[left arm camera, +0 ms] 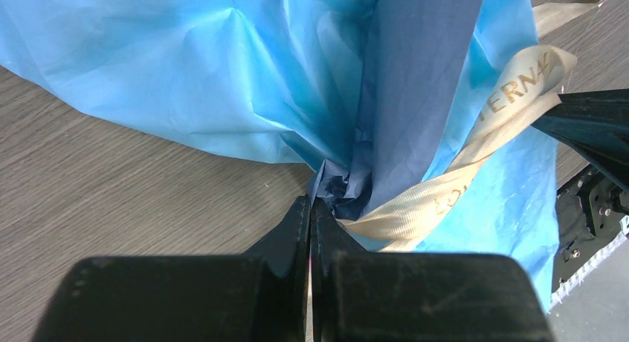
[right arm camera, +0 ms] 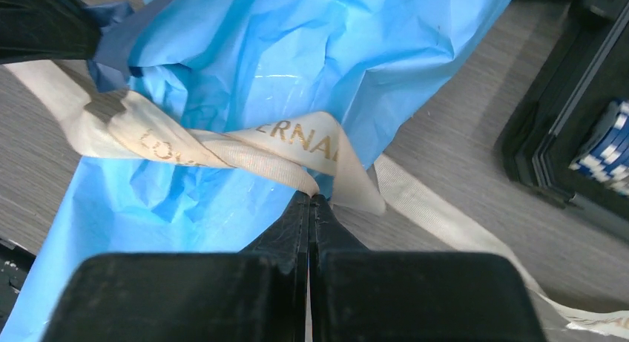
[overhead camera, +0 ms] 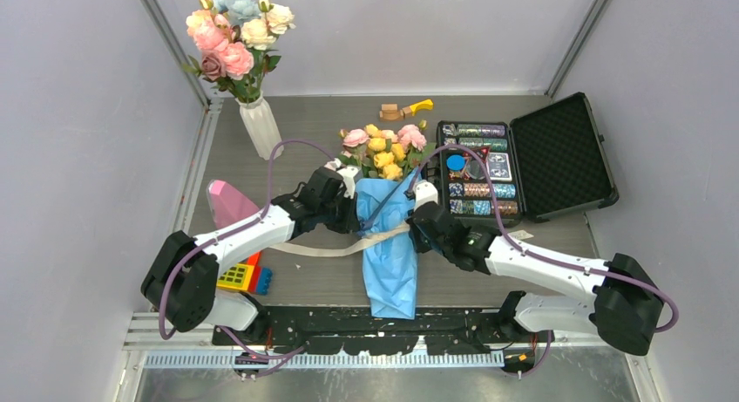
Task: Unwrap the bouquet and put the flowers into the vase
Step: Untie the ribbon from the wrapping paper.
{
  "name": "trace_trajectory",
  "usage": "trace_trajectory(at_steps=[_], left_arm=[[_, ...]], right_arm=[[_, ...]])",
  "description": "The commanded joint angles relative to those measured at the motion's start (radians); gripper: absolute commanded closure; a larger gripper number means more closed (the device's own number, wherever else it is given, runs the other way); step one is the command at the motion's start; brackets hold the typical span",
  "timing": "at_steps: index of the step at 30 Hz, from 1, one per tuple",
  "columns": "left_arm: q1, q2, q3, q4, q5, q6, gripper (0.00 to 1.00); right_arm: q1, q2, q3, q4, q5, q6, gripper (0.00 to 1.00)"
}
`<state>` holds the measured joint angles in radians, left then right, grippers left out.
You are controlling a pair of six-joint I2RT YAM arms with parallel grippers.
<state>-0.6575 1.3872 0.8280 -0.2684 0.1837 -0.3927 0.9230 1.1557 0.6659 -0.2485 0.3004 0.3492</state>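
Observation:
The bouquet lies mid-table, its light blue paper wrap (overhead camera: 389, 254) pointing toward me and the flowers (overhead camera: 383, 153), yellow and pink roses, at the far end. A cream ribbon (overhead camera: 318, 248) crosses its waist and trails left. My left gripper (left arm camera: 312, 202) is shut, pinching the crumpled dark blue paper (left arm camera: 348, 188) at the waist. My right gripper (right arm camera: 309, 199) is shut on the ribbon (right arm camera: 259, 153), at a twisted loop over the wrap (right arm camera: 334, 53). The ribbed white vase (overhead camera: 260, 130) stands at the back left, holding bigger pink, white and pale-blue blooms.
An open black case (overhead camera: 601, 188) with poker chips lies to the right of the bouquet. A pink cone block (overhead camera: 228, 201) and coloured toy blocks (overhead camera: 246, 277) sit at the left. Small wooden and yellow pieces (overhead camera: 405, 111) lie at the back.

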Motion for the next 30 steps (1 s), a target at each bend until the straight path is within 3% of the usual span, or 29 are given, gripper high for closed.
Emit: trace_trajectory(at_steps=[1,7,12,14,16,19,24,30], left_arm=[[0.009,-0.031,-0.002,-0.007,-0.026,0.006,1.0],[0.01,-0.044,0.0,-0.032,-0.045,0.02,0.98],[0.008,-0.1,0.065,-0.113,-0.041,0.09,0.54],[0.004,-0.146,0.097,-0.143,-0.035,0.119,0.41],[-0.012,-0.185,0.116,-0.149,-0.026,0.141,0.34],[-0.054,-0.219,0.133,-0.144,0.017,0.159,0.28],[-0.138,-0.183,0.129,-0.109,0.076,0.172,0.26],[-0.201,-0.093,0.135,-0.076,0.071,0.205,0.25]], right_arm=[[0.001,-0.025,-0.05,0.031,0.057,0.145,1.0],[0.0,-0.04,-0.105,0.073,0.031,0.241,1.0],[0.0,-0.061,-0.101,0.082,0.011,0.231,1.0],[0.0,-0.071,-0.091,0.074,0.006,0.221,1.0],[0.0,-0.079,-0.079,0.053,0.005,0.213,0.98],[0.0,-0.093,-0.059,0.024,0.006,0.206,0.88],[-0.001,-0.15,-0.041,-0.036,0.019,0.204,0.61],[-0.001,-0.214,-0.033,-0.082,0.043,0.196,0.44]])
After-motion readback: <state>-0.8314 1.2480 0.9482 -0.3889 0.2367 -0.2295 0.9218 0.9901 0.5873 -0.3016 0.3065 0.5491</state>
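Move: The ribbon's twisted middle lies about 6 cm right of the left hand and 3 cm below it, level in reach. The bouquet heads are some 17 cm ahead and 6 cm right of that hand. Each hand is still shut, the left on the dark blue strip and the right on the ribbon's bend. The wrapping paper's right edge lies some 4 cm below the right hand and 1 cm back; the open case's middle is 12 cm ahead and 14 cm right. The ribbon's bend, still pinched in the right hand, is carried about 3 cm down with a little back and right. That hand then opens to half and rises nearly 4 cm, leaving it. The left fingers open wide, let go of the dark blue strip, lift nearly 10 cm, then swing right and back about 5 cm each way while sinking a little. ##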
